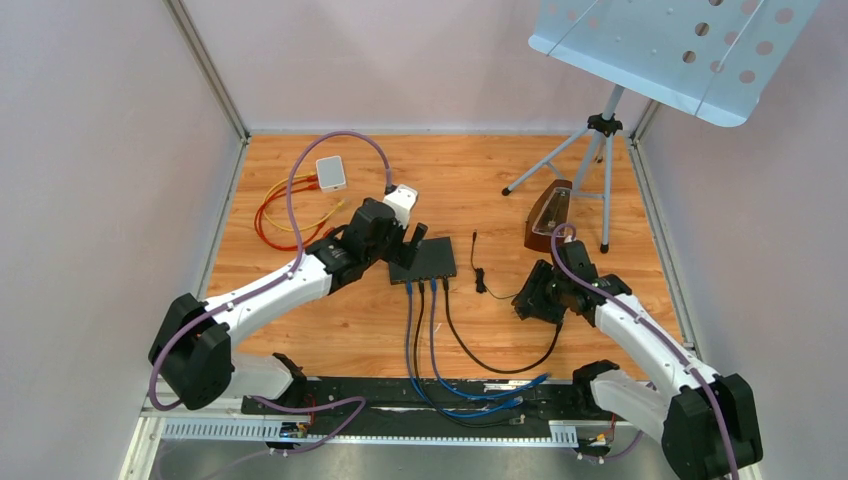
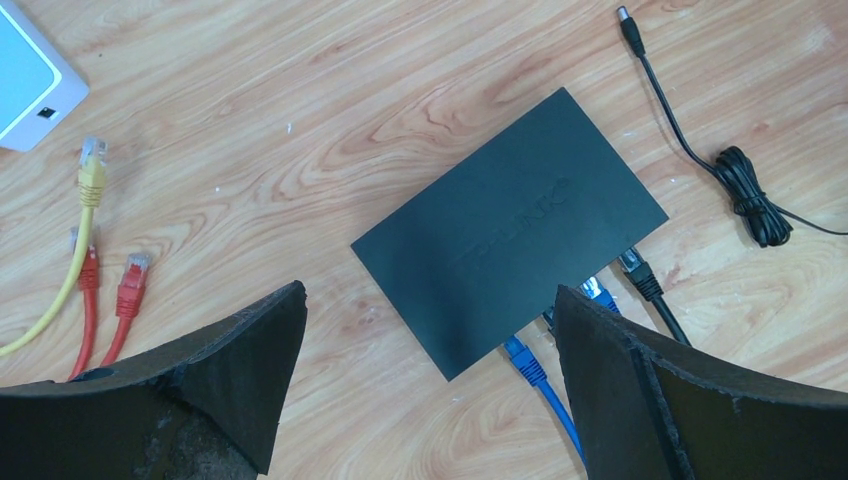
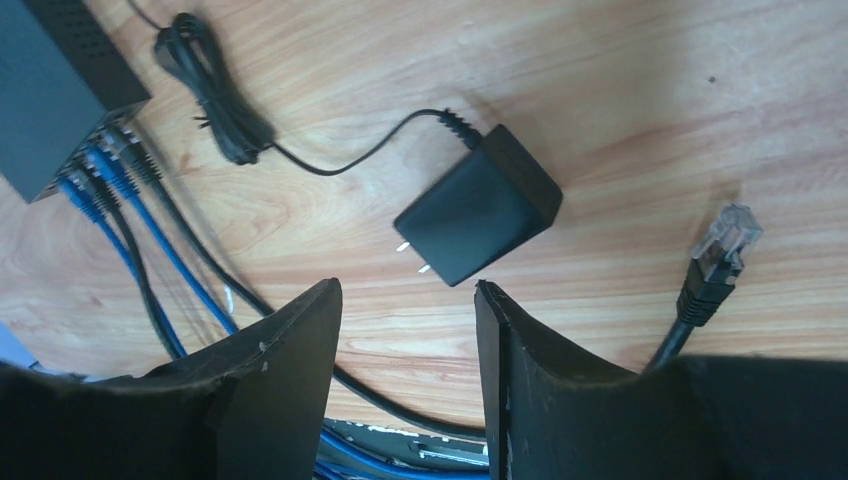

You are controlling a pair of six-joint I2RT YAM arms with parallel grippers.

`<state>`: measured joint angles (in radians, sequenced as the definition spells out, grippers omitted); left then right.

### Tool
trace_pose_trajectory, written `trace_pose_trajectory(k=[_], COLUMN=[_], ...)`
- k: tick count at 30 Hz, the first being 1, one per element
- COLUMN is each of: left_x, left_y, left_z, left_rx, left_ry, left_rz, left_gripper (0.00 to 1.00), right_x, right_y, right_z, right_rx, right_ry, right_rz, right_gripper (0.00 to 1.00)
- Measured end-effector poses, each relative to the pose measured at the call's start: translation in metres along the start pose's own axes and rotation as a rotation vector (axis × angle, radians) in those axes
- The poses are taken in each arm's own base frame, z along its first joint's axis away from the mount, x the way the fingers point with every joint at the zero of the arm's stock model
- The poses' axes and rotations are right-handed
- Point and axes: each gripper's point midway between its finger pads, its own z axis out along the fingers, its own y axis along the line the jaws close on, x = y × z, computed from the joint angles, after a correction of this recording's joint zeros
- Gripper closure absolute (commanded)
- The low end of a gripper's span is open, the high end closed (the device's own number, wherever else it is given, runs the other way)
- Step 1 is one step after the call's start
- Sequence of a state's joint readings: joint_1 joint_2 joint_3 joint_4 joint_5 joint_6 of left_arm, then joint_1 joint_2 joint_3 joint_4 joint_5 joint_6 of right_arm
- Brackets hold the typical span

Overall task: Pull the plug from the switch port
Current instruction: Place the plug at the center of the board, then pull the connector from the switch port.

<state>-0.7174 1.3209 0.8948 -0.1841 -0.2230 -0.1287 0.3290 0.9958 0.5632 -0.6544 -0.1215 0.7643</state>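
The black switch (image 1: 425, 260) lies flat mid-table, seen from above in the left wrist view (image 2: 510, 250). Blue plugs (image 2: 525, 362) and two black plugs (image 2: 640, 272) sit along its near edge. My left gripper (image 2: 430, 292) hovers over the switch's left end, open wide, holding nothing. My right gripper (image 3: 408, 285) stands open to the switch's right (image 1: 528, 300), with nothing held between its fingers. A loose black plug (image 3: 722, 250) with a clear tip lies on the wood just outside the right finger, free of any port.
A black power adapter (image 3: 480, 205) lies ahead of the right gripper, its bundled lead running to a barrel plug (image 2: 630, 25). A white box (image 1: 330, 172) with red and yellow cables (image 1: 285, 210) is far left. A tripod (image 1: 600, 150) and a brown metronome (image 1: 548, 215) stand far right.
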Motion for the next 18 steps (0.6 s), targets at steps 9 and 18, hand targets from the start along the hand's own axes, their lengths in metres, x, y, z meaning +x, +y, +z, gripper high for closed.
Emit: trace_pose_trajectory(k=[9,18], left_x=[-0.001,-0.004], left_y=[0.007,0.009], left_z=[0.001,0.000], left_rx=[-0.032,-0.034], left_ry=[-0.004,-0.017], left_rz=[-0.031,-0.051], left_gripper=[0.00,0.00], right_x=[0.003,-0.053], right_y=[-0.013,0.009], right_z=[0.025,0.057], right_rx=[0.076,0.082], right_ry=[0.040,-0.021], right_rz=[0.028,-0.066], right_gripper=[0.48,0.48])
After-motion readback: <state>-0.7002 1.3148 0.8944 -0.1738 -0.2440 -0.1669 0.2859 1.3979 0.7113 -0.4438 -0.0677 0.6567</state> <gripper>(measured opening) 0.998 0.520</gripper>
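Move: The black power adapter lies on the table just beyond the half-open right fingers, about 3 cm ahead, 1 cm left and 4 cm below. The coiled cord bundle is some 7 cm ahead and 8 cm left of the hand, and the black cable's loose end about level with it and 8 cm right; the switch sits roughly 12 cm ahead and 19 cm left. From the idle left hand the adapter is about 13 cm back, 21 cm right and 13 cm below. Down first, then forward: the right hand sinks about 3 cm to bring its fingertips around the power adapter, then sweeps level straight forward some 7 cm, speeding up. The fingers stay half open, the right one coming against the adapter's right side and pushing it along without pinching. ##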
